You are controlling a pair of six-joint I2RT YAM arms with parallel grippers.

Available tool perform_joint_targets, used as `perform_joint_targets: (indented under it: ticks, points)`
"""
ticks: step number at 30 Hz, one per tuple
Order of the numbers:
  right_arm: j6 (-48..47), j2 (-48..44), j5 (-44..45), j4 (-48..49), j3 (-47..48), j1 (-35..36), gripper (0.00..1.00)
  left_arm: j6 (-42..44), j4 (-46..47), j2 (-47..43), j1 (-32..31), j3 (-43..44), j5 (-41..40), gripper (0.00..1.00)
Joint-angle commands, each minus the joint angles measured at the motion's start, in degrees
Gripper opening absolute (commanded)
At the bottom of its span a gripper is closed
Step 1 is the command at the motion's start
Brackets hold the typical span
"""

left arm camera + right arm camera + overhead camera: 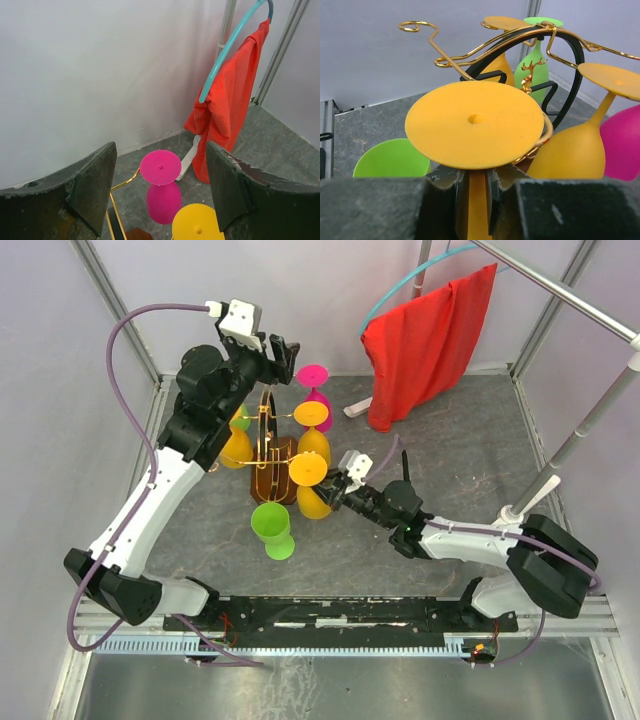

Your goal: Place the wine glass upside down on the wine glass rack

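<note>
The wine glass rack has a dark brown base, an upright ring and gold wire arms. Several orange, pink and green glasses hang on it upside down. My right gripper is shut on the stem of an inverted orange wine glass at the rack's near right side. The glass's foot touches or nearly touches a gold wire scroll. My left gripper is open and empty, high above the rack's far end. It looks down on the hanging pink glass.
A green glass stands on the table just in front of the rack and shows in the right wrist view. A red cloth hangs on a teal hoop at the back right. A metal pole rises at the right.
</note>
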Motion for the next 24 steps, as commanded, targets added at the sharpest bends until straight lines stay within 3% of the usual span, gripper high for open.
perform_joint_targets:
  ticks: [1,12,24]
  points:
    - [0.22,2.11,2.14,6.94,3.75,0.33,0.01,2.59,1.44,-2.57,0.43,0.5,-1.14,0.78]
    - [-1.14,6.01,8.48,8.81,6.05,0.31,0.01,2.43,2.19,-2.69,0.77,-0.76,-1.14,0.79]
    - [-3.17,9.24,21.01,16.55,4.51,0.3,0.01,2.34,2.99,-1.48,1.21,-0.71,-0.42,0.79]
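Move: The orange glass already hangs upside down in the right fingers. Its goal, the rack's empty near-right loop, lies about 4 cm straight ahead of that hand and 2 cm above it. An orange glass already hung is some 12 cm straight ahead, with the magenta one about 8 cm beyond it; the upright green glass stands level, 9 cm to the left and 17 cm lower. From the left hand the loop lies about 11 cm back, 3 cm right and 18 cm down. The orange glass, its stem still pinched just under the foot, is eased about 1 cm left by the right hand, then carried forward some 5 cm into the rack's near-right loop, sliding slightly back to the right on the way. Its height hardly changes, while the wrist swings about 15 degrees clockwise and the fingers keep their hold. ##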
